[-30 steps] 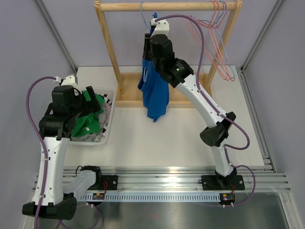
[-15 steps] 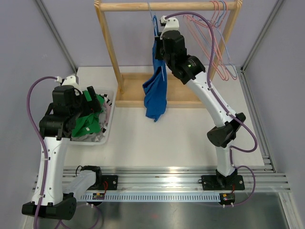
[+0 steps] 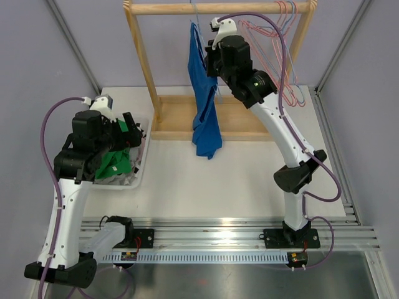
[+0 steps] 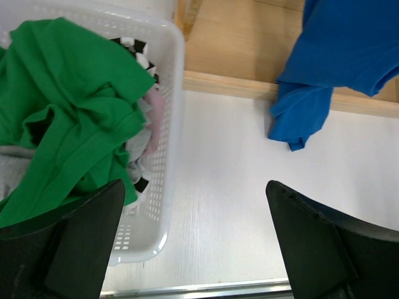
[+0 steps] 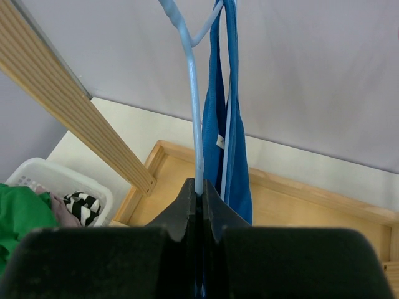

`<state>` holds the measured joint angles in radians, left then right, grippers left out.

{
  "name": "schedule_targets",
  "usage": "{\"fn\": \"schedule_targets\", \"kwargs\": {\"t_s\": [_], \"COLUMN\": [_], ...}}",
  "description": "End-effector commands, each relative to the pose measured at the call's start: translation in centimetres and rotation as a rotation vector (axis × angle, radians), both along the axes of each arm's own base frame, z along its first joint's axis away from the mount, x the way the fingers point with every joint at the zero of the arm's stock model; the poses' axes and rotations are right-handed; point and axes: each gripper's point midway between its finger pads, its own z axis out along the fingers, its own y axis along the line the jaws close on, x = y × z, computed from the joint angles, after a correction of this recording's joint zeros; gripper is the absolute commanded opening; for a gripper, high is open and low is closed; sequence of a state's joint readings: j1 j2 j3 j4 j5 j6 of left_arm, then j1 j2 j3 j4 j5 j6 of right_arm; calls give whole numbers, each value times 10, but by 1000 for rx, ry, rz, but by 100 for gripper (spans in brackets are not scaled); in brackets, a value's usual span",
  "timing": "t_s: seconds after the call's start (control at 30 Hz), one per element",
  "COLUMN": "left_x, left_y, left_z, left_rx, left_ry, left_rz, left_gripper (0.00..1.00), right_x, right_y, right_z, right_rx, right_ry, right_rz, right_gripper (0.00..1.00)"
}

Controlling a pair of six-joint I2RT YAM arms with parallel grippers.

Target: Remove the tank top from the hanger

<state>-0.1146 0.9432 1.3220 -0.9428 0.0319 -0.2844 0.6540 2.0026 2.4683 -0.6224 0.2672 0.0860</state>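
Note:
A blue tank top (image 3: 202, 103) hangs on a pale blue wire hanger (image 3: 197, 23) from the wooden rail (image 3: 218, 7) of the rack. In the right wrist view the hanger's wire (image 5: 190, 93) runs down into my right gripper (image 5: 201, 190), whose jaws are shut on it; the tank top (image 5: 234, 156) drapes just right of the wire. From above, the right gripper (image 3: 211, 59) sits against the garment's upper right side. My left gripper (image 4: 193, 193) is open and holds nothing, hovering over the table between basket and rack; from above it (image 3: 134, 128) is over the basket's right rim.
A white basket (image 3: 138, 174) at the left holds a green garment (image 4: 68, 112) and other clothes. Several pink wire hangers (image 3: 283, 56) hang at the rail's right end. The rack's wooden base frame (image 3: 243, 124) lies under the tank top.
The right gripper has shut on the hanger wire and shifted right along the rail; the tank top's upper part now slants out to the left of the gripper. The left arm has turned slightly toward the rack.

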Motion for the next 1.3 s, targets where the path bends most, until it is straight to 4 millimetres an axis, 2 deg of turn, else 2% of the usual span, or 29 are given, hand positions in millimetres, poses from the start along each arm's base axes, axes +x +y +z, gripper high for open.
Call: {"fn": "schedule_targets", "kwargs": {"t_s": [0.0, 0.13, 0.23, 0.3, 0.43, 0.57, 0.67, 0.77, 0.8, 0.87, 0.9, 1.0, 1.1, 1.13, 1.23, 1.27], "left_x": [3, 2, -2, -6, -12, -7, -3, 2, 9, 10, 12, 5, 10, 17, 19, 24], "left_y": [-32, -52, -71, -87, -108, -123, -132, -146, -153, -165, -173, -191, -209, -211, -222, -227], "left_z": [34, 41, 53, 70, 104, 141, 163, 176, 175, 180, 177, 182, 171, 166, 158, 152], "left_rx": [-60, -77, -106, -143, -199, -258, -313, -366, -382, -411, -427, -444, -410, -389, -354, -335], "left_ry": [-128, -170, -223, -288, -400, -546, -628, -660, -642, -657, -646, -679, -649, -630, -605, -589], "left_rz": [-130, -194, -262, -331, -418, -459, -484, -532, -538, -589, -609, -673, -677, -647, -652, -641], "left_gripper": [99, 99, 99, 99, 99, 99, 99, 99, 99, 99, 99, 99, 97, 93, 81, 61], "right_x": [-40, -57, -67, -78, -107, -145, -174, -206, -219, -236, -246, -263, -275, -279, -284, -285], "right_y": [-26, -35, -40, -43, -44, -43, -47, -49, -54, -56, -60, -64, -66, -66, -69, -70], "right_z": [104, 126, 133, 137, 127, 115, 104, 90, 80, 77, 68, 59, 51, 50, 47, 46], "right_rx": [124, 163, 182, 195, 220, 249, 265, 301, 314, 343, 355, 381, 392, 395, 400, 398], "right_ry": [-210, -249, -247, -238, -172, -122, -77, -39, -16, -15, 3, 19, 41, 45, 51, 49], "right_rz": [42, 60, 68, 89, 173, 290, 363, 452, 469, 515, 525, 560, 586, 601, 608, 604], "right_gripper": [0, 0, 0, 0, 0, 0, 0, 0, 0, 0, 0, 0, 0, 0, 0, 0]}}
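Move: The blue tank top on its blue hanger, still hooked on the rail, hangs about 18 cm ahead of the open left hand and 24 cm to its right, its middle a few centimetres lower. The bin with the green top is some 8 cm left of that hand, 18 cm below and about level fore-and-aft. The right hand grips the hanger, the tank top's middle roughly 14 cm straight below it; the rail is about 9 cm farther out and 15 cm above, the empty hangers 23 cm to its right. The wide-open left fingers come around the blue cloth near the hanger's left shoulder and begin to close on it, after a sweep of some 23 cm right and 12 cm up with the wrist tipping up and turning clockwise. The right hand, keeping its pinch on the hanger, first lifts it away from the rail, then draws it back about 27 cm, sinking again and turning counter-clockwise. ##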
